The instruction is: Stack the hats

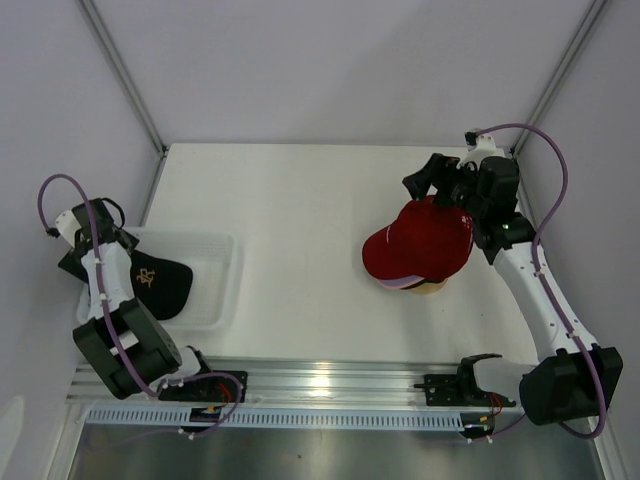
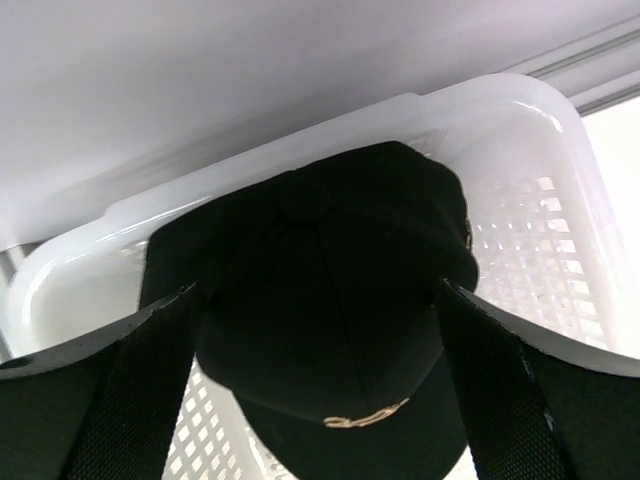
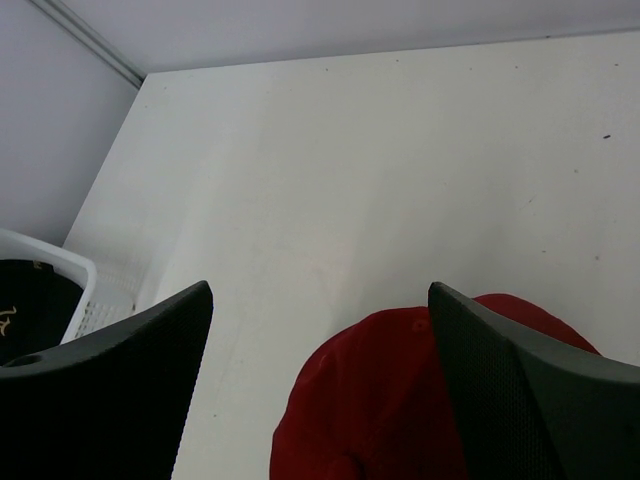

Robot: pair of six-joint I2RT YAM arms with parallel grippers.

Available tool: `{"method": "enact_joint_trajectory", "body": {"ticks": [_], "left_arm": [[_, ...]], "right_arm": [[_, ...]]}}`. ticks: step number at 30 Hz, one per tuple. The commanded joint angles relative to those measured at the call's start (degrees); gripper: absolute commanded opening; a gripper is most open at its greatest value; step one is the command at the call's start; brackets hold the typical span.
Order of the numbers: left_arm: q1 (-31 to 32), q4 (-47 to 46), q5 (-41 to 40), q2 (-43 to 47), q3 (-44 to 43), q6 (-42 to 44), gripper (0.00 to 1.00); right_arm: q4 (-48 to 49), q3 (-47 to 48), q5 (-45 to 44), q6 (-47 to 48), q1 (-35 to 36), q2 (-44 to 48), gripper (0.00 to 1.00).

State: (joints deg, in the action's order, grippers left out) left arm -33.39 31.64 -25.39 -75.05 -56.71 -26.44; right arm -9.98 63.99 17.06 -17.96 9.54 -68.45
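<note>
A black hat (image 1: 165,285) with a gold logo lies in the white mesh basket (image 1: 225,275) at the left. My left gripper (image 1: 112,245) hangs over it, open. In the left wrist view its fingers (image 2: 150,380) stand wide on either side of the black hat's crown (image 2: 330,270) without pinching it. At the right a red hat (image 1: 420,245) tops a stack, with a lavender hat's edge (image 1: 405,284) showing under it. My right gripper (image 1: 437,190) is open just above the red hat's back. In the right wrist view the red hat (image 3: 400,400) sits low between the open gripper (image 3: 320,290).
The stack also has a tan hat in it. The basket (image 3: 70,270) lies near the left wall. Grey walls with metal posts close in the table on three sides, and a metal rail (image 1: 330,385) runs along the near edge.
</note>
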Motion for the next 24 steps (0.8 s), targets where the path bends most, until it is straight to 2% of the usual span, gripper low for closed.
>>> {"method": "enact_joint_trajectory", "body": {"ticks": [1, 3, 4, 5, 6, 7, 9, 11, 14, 15, 18, 19, 24], "left_arm": [[-1.07, -3.77, 4.02, -1.68, 0.37, 0.86, 0.97], [-1.07, -4.04, 4.47, -2.21, 0.37, 1.03, 0.92], [-1.07, -4.13, 4.99, -2.47, 0.37, 1.21, 0.8], [-1.07, -3.78, 5.08, -2.82, -0.15, 1.21, 0.71], [-0.98, -3.69, 5.26, -2.91, -0.16, 1.12, 0.55], [-1.07, -3.69, 5.09, -2.91, 0.02, 1.04, 0.47], [-1.07, -3.16, 4.73, -3.0, -0.33, 0.95, 0.34], [-1.07, -2.64, 4.64, -2.74, -0.86, 1.21, 0.26], [-1.07, -2.28, 6.04, -0.81, -0.68, 1.39, 0.04], [-0.98, -1.93, 6.75, 0.85, -0.86, 1.82, 0.01], [-0.54, 0.17, 11.57, 5.16, -2.0, 4.53, 0.01], [-0.1, 1.4, 13.42, 9.26, -2.96, 5.68, 0.01], [8.41, 5.53, 28.79, 24.05, -6.73, 10.88, 0.01]], "right_arm": [[2.16, 2.2, 0.78, -0.59, 0.22, -0.11, 0.91], [2.16, 2.11, 0.52, -0.59, 0.22, 0.15, 0.91], [2.16, 2.11, 0.43, -0.59, 0.22, 0.24, 0.91], [2.07, 2.11, 0.17, -0.5, 0.22, 0.33, 0.91], [2.07, 2.02, 0.08, -0.59, 0.22, 0.33, 0.91], [1.98, 2.02, 0.08, -0.5, 0.22, 0.33, 0.91], [1.89, 2.02, -0.01, -0.33, 0.22, 0.33, 0.91], [1.72, 2.02, -0.18, -0.24, 0.22, 0.42, 0.91], [1.37, 2.2, -0.71, 0.11, 0.22, 0.77, 0.91], [1.28, 2.28, -0.89, 0.37, 0.3, 0.86, 0.91], [0.93, 2.9, -1.06, 0.73, 0.3, 1.38, 0.92], [0.49, 3.16, -1.06, 0.9, 0.22, 1.47, 0.92], [0.83, 5.44, -0.45, 0.64, 0.3, 2.35, 0.95]]}}
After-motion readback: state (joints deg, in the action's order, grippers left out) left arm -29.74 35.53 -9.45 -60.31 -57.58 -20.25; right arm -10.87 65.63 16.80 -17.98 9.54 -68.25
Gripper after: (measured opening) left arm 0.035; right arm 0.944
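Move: The black hat, the last one in the white crate, lies just beneath the left hand's open fingers, its middle about 6 cm to the hand's right, level fore and aft, and 4 cm down, with the brim pointing right. The crate's middle is some 12 cm to the hand's right, 1 cm back and 8 cm down. From the right hand, the black hat is roughly 68 cm to the left, 14 cm back and 20 cm lower. The black hat's crown is pinched near its top button by the left hand, which eases about 2 cm forward and down onto it while the wide-open fingers shut fully. Then, keeping hold, the hand accelerates up about 8 cm and some 6 cm to the right, swinging clockwise. ##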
